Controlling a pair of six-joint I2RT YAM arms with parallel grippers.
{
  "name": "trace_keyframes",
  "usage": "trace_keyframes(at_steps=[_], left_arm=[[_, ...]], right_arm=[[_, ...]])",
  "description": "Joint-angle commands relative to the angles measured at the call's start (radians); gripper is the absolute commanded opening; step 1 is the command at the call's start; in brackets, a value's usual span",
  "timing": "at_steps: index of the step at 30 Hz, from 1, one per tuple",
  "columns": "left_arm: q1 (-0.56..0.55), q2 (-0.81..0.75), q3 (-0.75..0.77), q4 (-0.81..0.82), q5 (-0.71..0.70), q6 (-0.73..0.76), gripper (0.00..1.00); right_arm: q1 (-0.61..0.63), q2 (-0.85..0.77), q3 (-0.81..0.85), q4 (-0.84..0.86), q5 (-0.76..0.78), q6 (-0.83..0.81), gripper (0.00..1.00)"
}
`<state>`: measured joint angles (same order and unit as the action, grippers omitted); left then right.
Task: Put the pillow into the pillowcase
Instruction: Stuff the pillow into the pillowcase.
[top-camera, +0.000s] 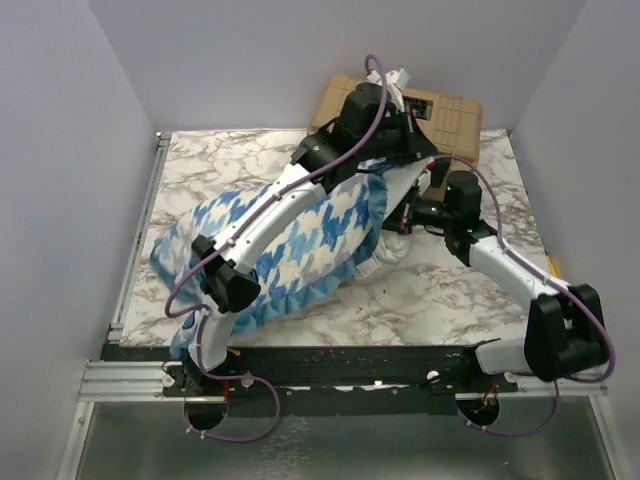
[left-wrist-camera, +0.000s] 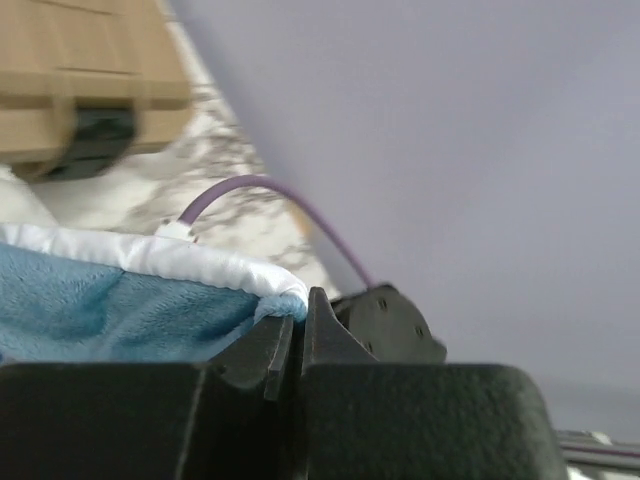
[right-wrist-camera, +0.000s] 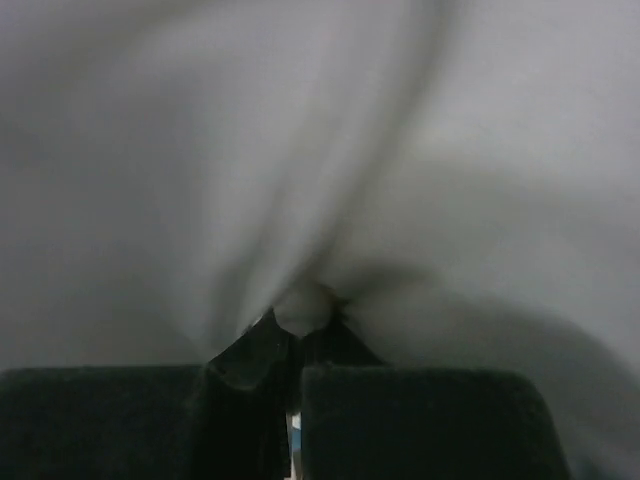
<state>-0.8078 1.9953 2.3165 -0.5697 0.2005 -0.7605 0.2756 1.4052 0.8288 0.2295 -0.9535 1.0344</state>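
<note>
The pillowcase (top-camera: 300, 240), blue and cream houndstooth with a blue frilled edge, lies bulging across the middle of the table under my left arm. Its open end faces right. My left gripper (top-camera: 408, 152) is shut on the frilled rim there, blue plush with a white hem (left-wrist-camera: 200, 262), pinched between the jaws of the left gripper (left-wrist-camera: 298, 312). The white pillow (top-camera: 388, 248) pokes out of the opening at the lower right. My right gripper (top-camera: 405, 213) reaches in at that opening. In the right wrist view the right gripper (right-wrist-camera: 303, 318) is shut on a bunched fold of the pillow's white fabric (right-wrist-camera: 300, 150).
A tan hard case (top-camera: 440, 115) lies at the back right of the marble table (top-camera: 230, 160), just behind my left wrist, and shows as the tan case (left-wrist-camera: 80, 80) in the left wrist view. Grey walls close in the left, back and right sides.
</note>
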Motion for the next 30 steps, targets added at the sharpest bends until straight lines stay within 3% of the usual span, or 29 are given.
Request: trace_keyframes(at_steps=[1,5,11,15,18,20,23,25,27,30], left_arm=[[-0.114,0.123,0.271,0.360,0.142,-0.209,0.00],[-0.198,0.124,0.219,0.659,0.137,-0.351,0.00],[-0.274,0.115,0.213,0.852,0.139,-0.460,0.00],[-0.282,-0.025,0.002,0.852,0.113,-0.345,0.00],[-0.275,-0.217,-0.274,0.706,-0.125,-0.159,0.00],[-0.273,-0.344,-0.441,0.585,-0.392,-0.039,0.00],[-0.261,-0.517,-0.688,0.525,-0.727,0.034,0.00],[-0.244,-0.594,-0.808,0.525,-0.841,0.070,0.00],[-0.227,-0.637,-0.881,0.522,-0.907,0.106,0.00],[-0.209,-0.657,-0.941,0.522,-0.913,0.122,0.00]], right_arm=[[0.031,-0.145,-0.042,0.303,0.028,0.224,0.00],[0.032,-0.212,-0.022,0.353,0.084,0.224,0.00],[0.033,-0.237,-0.072,0.324,0.145,0.130,0.00],[0.032,-0.210,-0.137,0.117,0.238,-0.065,0.00],[0.031,-0.189,-0.055,-0.155,0.264,-0.239,0.01],[0.031,-0.217,0.047,-0.371,0.335,-0.322,0.15],[0.030,-0.262,0.198,-0.691,0.482,-0.448,0.54],[0.027,-0.287,0.263,-0.856,0.550,-0.490,0.74],[0.025,-0.308,0.300,-0.994,0.594,-0.512,0.85],[0.022,-0.352,0.318,-1.141,0.646,-0.513,0.90]])
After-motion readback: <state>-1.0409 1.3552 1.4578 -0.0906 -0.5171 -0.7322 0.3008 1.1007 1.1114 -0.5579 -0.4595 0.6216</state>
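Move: The left hand holds the pillowcase's blue hem high; the pillow's visible white bulge lies about 15 cm back, 3 cm left and some 28 cm below. Shut on white cloth, the right hand has that bulge about 6 cm back, straight below by 11 cm; the pillowcase's patterned body is roughly 20 cm left and 3 cm back, the toolbox 20 cm ahead and 4 cm right. Left keeps hem, swinging right then 20 cm left; right lifts white cloth 12 cm, sinks and lets go. ##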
